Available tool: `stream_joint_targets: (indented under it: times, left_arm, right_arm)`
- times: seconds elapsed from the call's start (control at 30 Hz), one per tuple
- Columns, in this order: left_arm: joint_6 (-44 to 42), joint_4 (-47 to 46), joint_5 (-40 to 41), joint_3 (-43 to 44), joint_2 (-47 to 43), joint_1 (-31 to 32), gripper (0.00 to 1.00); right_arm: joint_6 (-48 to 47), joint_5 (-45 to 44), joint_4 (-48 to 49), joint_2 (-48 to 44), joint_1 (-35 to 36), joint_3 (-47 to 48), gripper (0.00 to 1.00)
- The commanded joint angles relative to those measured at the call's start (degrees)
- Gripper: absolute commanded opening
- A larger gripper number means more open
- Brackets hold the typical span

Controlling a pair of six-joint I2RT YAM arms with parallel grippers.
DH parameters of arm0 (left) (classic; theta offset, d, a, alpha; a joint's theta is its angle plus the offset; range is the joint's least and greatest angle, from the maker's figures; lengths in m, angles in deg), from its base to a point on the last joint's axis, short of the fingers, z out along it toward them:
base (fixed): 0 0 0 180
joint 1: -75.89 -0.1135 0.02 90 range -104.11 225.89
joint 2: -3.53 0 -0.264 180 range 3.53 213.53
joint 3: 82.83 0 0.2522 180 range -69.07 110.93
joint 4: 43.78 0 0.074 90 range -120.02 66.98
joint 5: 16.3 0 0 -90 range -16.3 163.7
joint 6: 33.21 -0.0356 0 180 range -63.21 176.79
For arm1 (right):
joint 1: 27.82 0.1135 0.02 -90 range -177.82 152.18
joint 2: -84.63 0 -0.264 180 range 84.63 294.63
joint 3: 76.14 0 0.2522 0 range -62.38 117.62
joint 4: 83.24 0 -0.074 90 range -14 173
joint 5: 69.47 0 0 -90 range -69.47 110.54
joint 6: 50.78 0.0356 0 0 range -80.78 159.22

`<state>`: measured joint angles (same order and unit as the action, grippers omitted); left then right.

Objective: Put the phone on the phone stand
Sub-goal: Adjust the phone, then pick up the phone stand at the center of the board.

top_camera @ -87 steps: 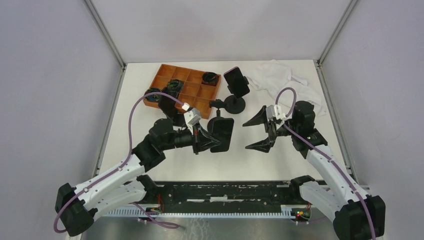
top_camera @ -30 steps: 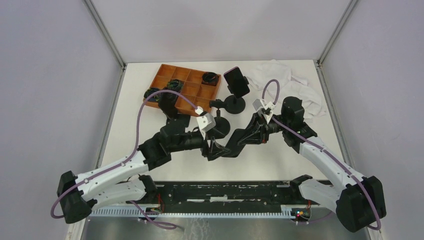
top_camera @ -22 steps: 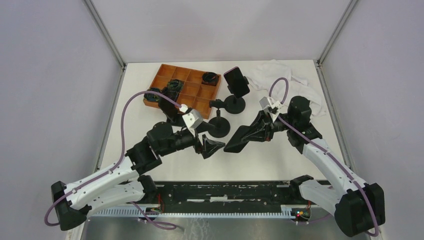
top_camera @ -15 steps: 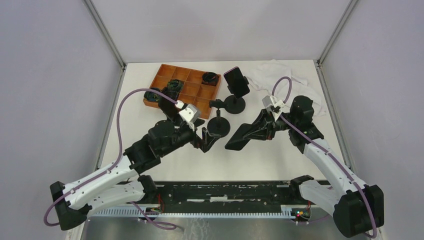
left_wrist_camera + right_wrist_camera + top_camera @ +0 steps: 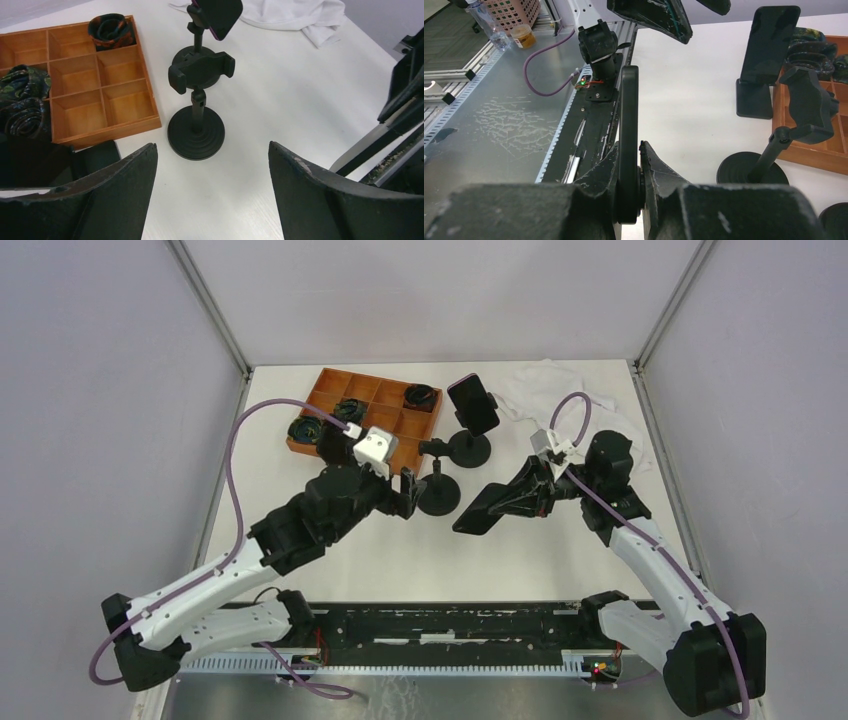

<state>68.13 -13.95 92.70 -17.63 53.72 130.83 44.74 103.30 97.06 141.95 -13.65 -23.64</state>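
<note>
A black phone (image 5: pixel 474 513) hangs above the table, seen edge-on in the right wrist view (image 5: pixel 628 100). My right gripper (image 5: pixel 503 502) (image 5: pixel 630 146) is shut on it, one finger on each flat face. The empty black phone stand (image 5: pixel 438 490) (image 5: pixel 196 131) stands just left of the phone, its clamp (image 5: pixel 201 71) (image 5: pixel 809 107) holding nothing. My left gripper (image 5: pixel 409 492) (image 5: pixel 211 146) is open and empty, well above the table just in front of the stand's base.
A second stand (image 5: pixel 470 446) behind holds a purple-edged phone (image 5: pixel 472 402) (image 5: pixel 215 12). An orange compartment tray (image 5: pixel 372 390) (image 5: pixel 75 85) with rolled dark items sits far left. White cloth (image 5: pixel 560 390) lies far right. A black upright slab (image 5: pixel 769 45) stands by the tray.
The left gripper held the phone, passed it to the right gripper, then let go, opened and drew back left. The right gripper closed on the phone and carried it slightly right.
</note>
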Motion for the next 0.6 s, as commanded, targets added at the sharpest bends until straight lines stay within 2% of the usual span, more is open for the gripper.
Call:
stream_joint_targets:
  times: [0.0,0.17,0.4,0.57]
  left_arm:
    - [-0.4,2.0,4.1,5.1,3.9,-0.3,0.84]
    - [-1.2,3.2,7.8,8.6,9.9,-0.6,0.76]
    - [-2.3,1.3,8.2,11.9,17.5,-1.9,0.62]
    - [-1.8,0.8,7.8,15.1,22.8,-4.8,0.61]
  right_arm:
    - [-1.4,1.7,1.2,-0.7,-0.6,1.2,0.00]
    - [-1.7,1.5,0.8,-0.6,-0.9,1.3,0.00]
    - [-1.9,1.4,0.6,-0.7,-1.2,1.2,0.00]
    - [-2.1,1.5,0.5,-1.0,-1.4,1.2,0.00]
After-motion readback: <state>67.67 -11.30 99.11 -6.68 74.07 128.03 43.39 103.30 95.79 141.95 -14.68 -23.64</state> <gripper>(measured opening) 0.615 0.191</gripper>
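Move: The empty phone stand's clamp is about 10 cm ahead of the left hand, 5 cm to its right and roughly level with it. The second stand's clamp, with a phone in it, is some 10 cm beyond the empty one and 8 cm farther right. The phone pinched by the right hand is about 14 cm right of the left hand and 4 cm back. From the right hand, the empty clamp lies roughly 10 cm ahead and 18 cm left. The left hand, empty, reaches about 6 cm forward towards the empty stand, drifting slightly right and sinking more and more steeply, about 3.5 cm in all, so that it comes in close to the clamp from the near side. On the way it swings some 10 degrees counter-clockwise and rolls its left side up about as much, while the fingers narrow by roughly a quarter of their range but stay well open, with nothing between them yet. ##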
